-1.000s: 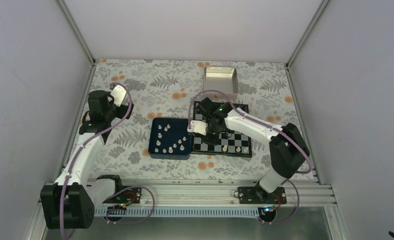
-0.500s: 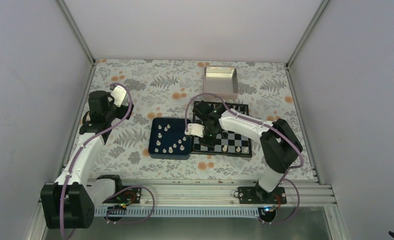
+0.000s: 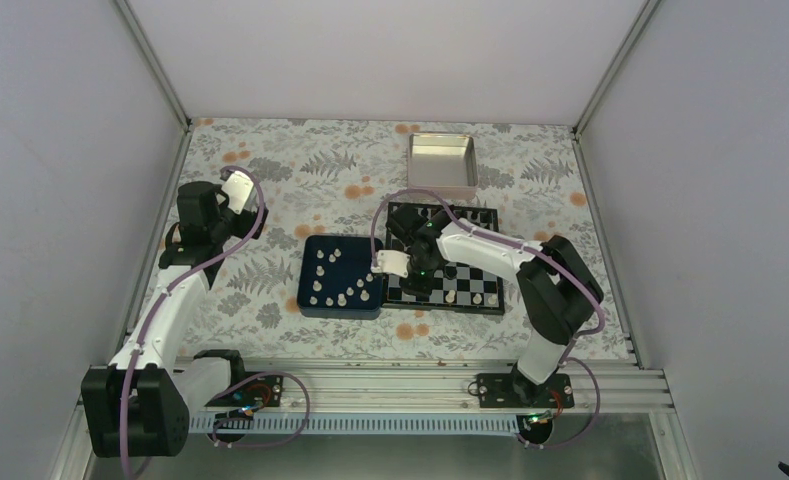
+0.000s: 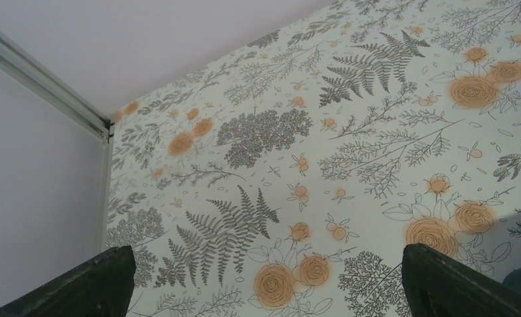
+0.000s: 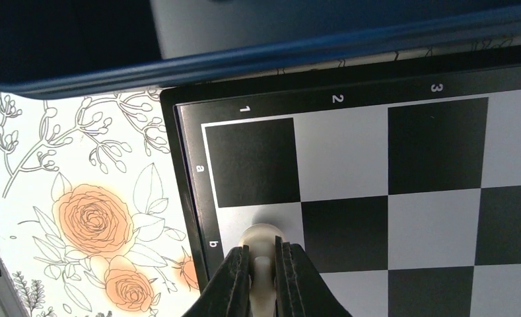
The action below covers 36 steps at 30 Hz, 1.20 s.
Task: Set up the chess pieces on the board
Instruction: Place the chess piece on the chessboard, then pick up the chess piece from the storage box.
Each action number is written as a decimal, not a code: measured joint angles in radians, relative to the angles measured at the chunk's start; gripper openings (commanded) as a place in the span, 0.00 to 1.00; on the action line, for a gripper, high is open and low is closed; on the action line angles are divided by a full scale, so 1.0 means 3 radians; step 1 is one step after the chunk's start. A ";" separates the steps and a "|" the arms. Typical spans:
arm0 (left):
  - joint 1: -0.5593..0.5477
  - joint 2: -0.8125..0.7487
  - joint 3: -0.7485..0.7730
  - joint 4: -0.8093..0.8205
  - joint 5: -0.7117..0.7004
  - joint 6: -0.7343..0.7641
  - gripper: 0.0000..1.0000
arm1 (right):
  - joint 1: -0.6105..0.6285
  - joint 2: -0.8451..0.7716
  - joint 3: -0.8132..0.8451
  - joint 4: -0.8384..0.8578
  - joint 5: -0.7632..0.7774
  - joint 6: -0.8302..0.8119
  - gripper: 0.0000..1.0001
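The black-and-white board point(image 3: 478, 277) lies right of centre, its near-left corner filling the right wrist view point(image 5: 389, 158). My right gripper point(image 5: 263, 264) is shut on a cream chess piece point(image 5: 261, 241), whose round base rests over the white square in row b, column 1, by the board's rim. In the top view that gripper point(image 3: 417, 272) hangs over the board's left part. Other white pieces point(image 3: 451, 297) stand on the board's near row. Several more point(image 3: 332, 278) lie in the blue tray point(image 3: 308, 304). My left gripper point(image 4: 264, 290) is open above bare cloth, far to the left point(image 3: 232, 192).
A silver tin point(image 3: 442, 161) stands behind the board. The blue tray's rim point(image 5: 257, 56) runs just beyond the board's corner in the right wrist view. Black pieces point(image 3: 475, 215) line the board's far row. Flowered cloth point(image 3: 270, 170) covers the table.
My right arm has come down over the board's near-left corner, carrying the cream piece. The left arm has stayed still.
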 measured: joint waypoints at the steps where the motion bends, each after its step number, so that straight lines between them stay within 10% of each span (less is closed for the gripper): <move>1: 0.0000 0.0001 0.0000 0.0000 0.0000 0.0000 1.00 | 0.0000 0.0003 -0.0004 0.0000 0.0000 0.0000 0.05; 23: 0.0000 0.0028 0.0000 0.0000 -0.0001 -0.0001 1.00 | 0.0000 0.0014 -0.0055 0.0001 0.0006 0.0060 0.36; 36: 0.0000 0.0028 -0.0033 0.0011 -0.0004 -0.0024 1.00 | 0.0291 0.0314 0.1536 -0.0404 0.0039 0.0041 0.37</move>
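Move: My right hand holds a white chess piece just above square b1, which lies straight below, roughly 3 cm down. On that same near row the piece on e1 stands about 8 cm to my right and the piece on g1 some 14 cm to my right, both level with the hand. The blue tray's middle is about 14 cm to the left and 4 cm ahead. From my left hand, b1 is roughly 34 cm right, 14 cm back and 18 cm lower. I ease my right hand down about 1 cm to set the held piece on b1, then open the fingers to a bit over a third and let go of it. Once clear, I rise quickly by some 11 cm and swing left and a little forward towards the tray of white pieces, fingers still parted, the wrist tilting about 15 degrees. ##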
